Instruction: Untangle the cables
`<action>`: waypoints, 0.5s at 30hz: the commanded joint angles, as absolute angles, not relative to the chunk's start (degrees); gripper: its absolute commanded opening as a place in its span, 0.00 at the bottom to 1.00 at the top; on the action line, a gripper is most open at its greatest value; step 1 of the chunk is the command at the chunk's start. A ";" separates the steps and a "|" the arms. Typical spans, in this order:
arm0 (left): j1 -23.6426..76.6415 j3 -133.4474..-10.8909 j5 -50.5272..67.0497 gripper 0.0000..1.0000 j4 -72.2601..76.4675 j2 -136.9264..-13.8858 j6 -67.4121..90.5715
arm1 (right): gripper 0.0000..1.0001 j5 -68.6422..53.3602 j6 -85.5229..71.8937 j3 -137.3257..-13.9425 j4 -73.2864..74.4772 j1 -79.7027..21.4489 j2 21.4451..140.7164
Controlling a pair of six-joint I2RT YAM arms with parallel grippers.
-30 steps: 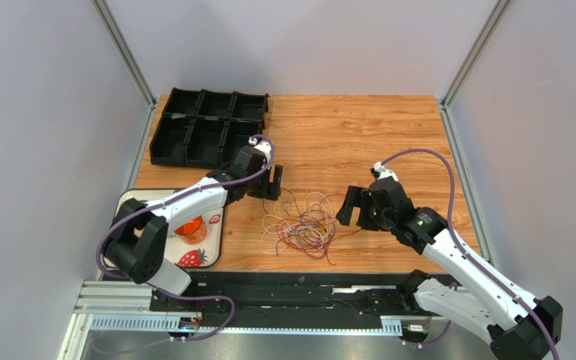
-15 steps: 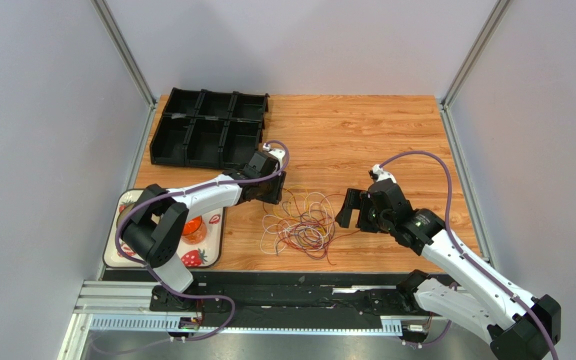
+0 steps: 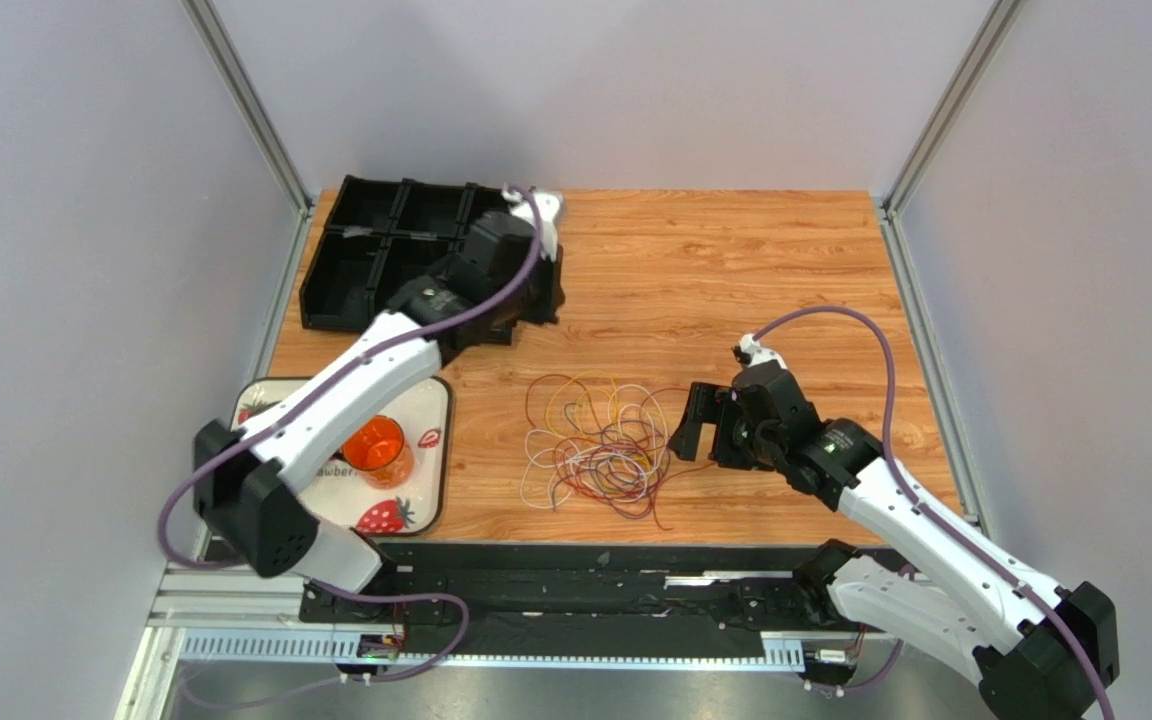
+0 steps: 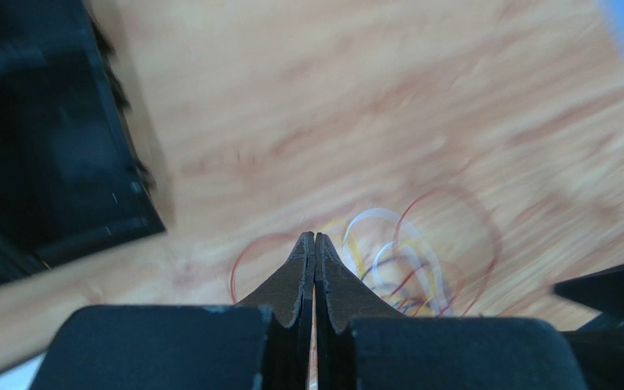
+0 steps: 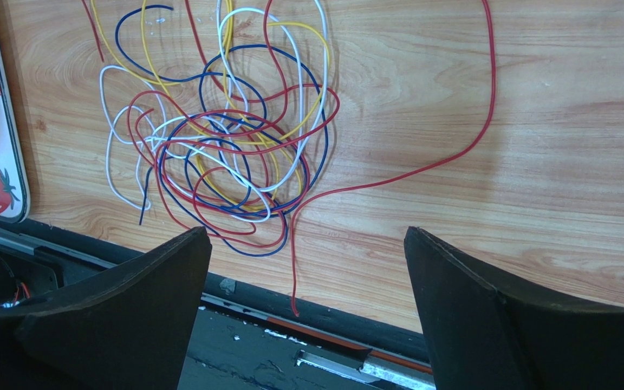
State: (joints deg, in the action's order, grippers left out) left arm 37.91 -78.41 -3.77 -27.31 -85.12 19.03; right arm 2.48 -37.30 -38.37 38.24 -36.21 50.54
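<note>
The cables (image 3: pixel 605 450) lie in a loose tangle of red, blue, yellow and white wires on the wooden table, near its front edge. In the right wrist view the cables (image 5: pixel 226 138) spread out ahead of my fingers, and one red strand (image 5: pixel 294 305) runs over the table's edge. My right gripper (image 3: pixel 695 428) hovers open at the right side of the tangle, and the right gripper (image 5: pixel 306 231) has nothing between its fingers. My left gripper (image 3: pixel 543 308) is lifted, behind and left of the pile, by the black organizer. The left gripper (image 4: pixel 314 237) is shut, with no wire visible in it and blurred cables (image 4: pixel 405 260) below.
A black compartment organizer (image 3: pixel 387 263) stands at the back left, its corner close to my left gripper. At the front left a white strawberry-print tray (image 3: pixel 425 510) carries an orange cup (image 3: pixel 376 450). A dark rail (image 5: pixel 234 341) runs along the table's near edge.
My left gripper shut at the pile's left edge, then rose and swung back toward the black organizer. The right gripper stayed open and shifted only slightly.
</note>
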 commanded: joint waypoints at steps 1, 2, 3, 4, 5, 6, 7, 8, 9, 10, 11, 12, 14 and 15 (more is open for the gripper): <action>38.23 -87.18 -5.36 0.00 -31.29 -77.08 15.40 | 0.94 1.41 -37.79 -39.55 36.38 -36.39 50.01; 38.32 -87.10 -4.93 0.12 -31.03 -77.25 14.68 | 0.94 1.41 -37.79 -39.72 36.65 -36.30 50.01; 38.23 -87.01 -4.66 0.22 -31.46 -77.78 13.98 | 0.94 1.23 -37.97 -39.90 36.82 -36.30 49.92; 38.23 -86.84 -3.44 0.32 -32.07 -79.52 13.28 | 0.93 1.14 -37.97 -39.99 37.26 -36.30 49.83; 38.32 -85.53 -2.47 0.48 -32.52 -80.58 13.18 | 0.93 1.14 -38.06 -39.90 37.53 -36.30 49.49; 38.23 -84.39 -1.59 0.53 -32.78 -81.55 13.36 | 0.94 1.14 -37.97 -39.82 37.79 -36.39 48.87; 38.23 -82.81 -0.97 0.57 -32.17 -83.04 14.14 | 0.94 1.40 -38.14 -39.47 38.49 -36.39 48.35; 38.23 -78.62 -0.44 0.61 -31.04 -83.49 14.41 | 0.94 1.49 -38.06 -39.20 38.84 -36.30 47.90; 38.32 -76.40 0.95 0.62 -27.72 -83.76 14.59 | 0.94 1.76 -38.14 -39.03 39.28 -36.39 47.03; 38.23 -74.20 1.23 0.63 -26.12 -84.02 14.85 | 0.94 1.84 -38.06 -38.76 40.24 -36.39 46.67; 38.32 -70.61 1.14 0.64 -24.62 -84.28 14.94 | 0.94 1.93 -38.06 -38.59 40.69 -36.30 46.23; 38.32 -69.18 0.97 0.64 -22.43 -84.64 14.94 | 0.94 2.11 -38.06 -38.50 41.04 -36.39 45.88; 38.32 -66.38 1.23 0.64 -20.14 -86.22 15.12 | 0.94 2.20 -37.97 -38.23 41.92 -36.39 45.00; 38.23 -65.75 1.40 0.64 -19.69 -87.44 15.29 | 0.94 2.37 -37.97 -38.06 42.10 -36.39 44.74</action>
State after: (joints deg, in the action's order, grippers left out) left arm 38.02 -69.06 -0.43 -23.46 -86.52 15.31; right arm 1.87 -37.69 -38.33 40.58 -36.21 46.54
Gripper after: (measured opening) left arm 0.644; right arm 0.939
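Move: Beyond and above the cables, the left hand has the middle of the tangled heap about 9 cm back, 6 cm to its right and some 20 cm below. The black organizer's middle lies roughly 25 cm ahead and 23 cm to the left of this hand; the orange cup stands about 12 cm back and 25 cm to its left. From the right hand, the heap is some 6 cm ahead, 11 cm left and 8 cm below. Swinging up empty another 14 cm or so, the left hand tips its fingers up nearly 20 degrees, then reverses and plunges about 20 cm towards the cable heap, fingers tipping down again. On the way the shut fingers spread to roughly two thirds open; the hand ends above the near-lying loops without touching them. ##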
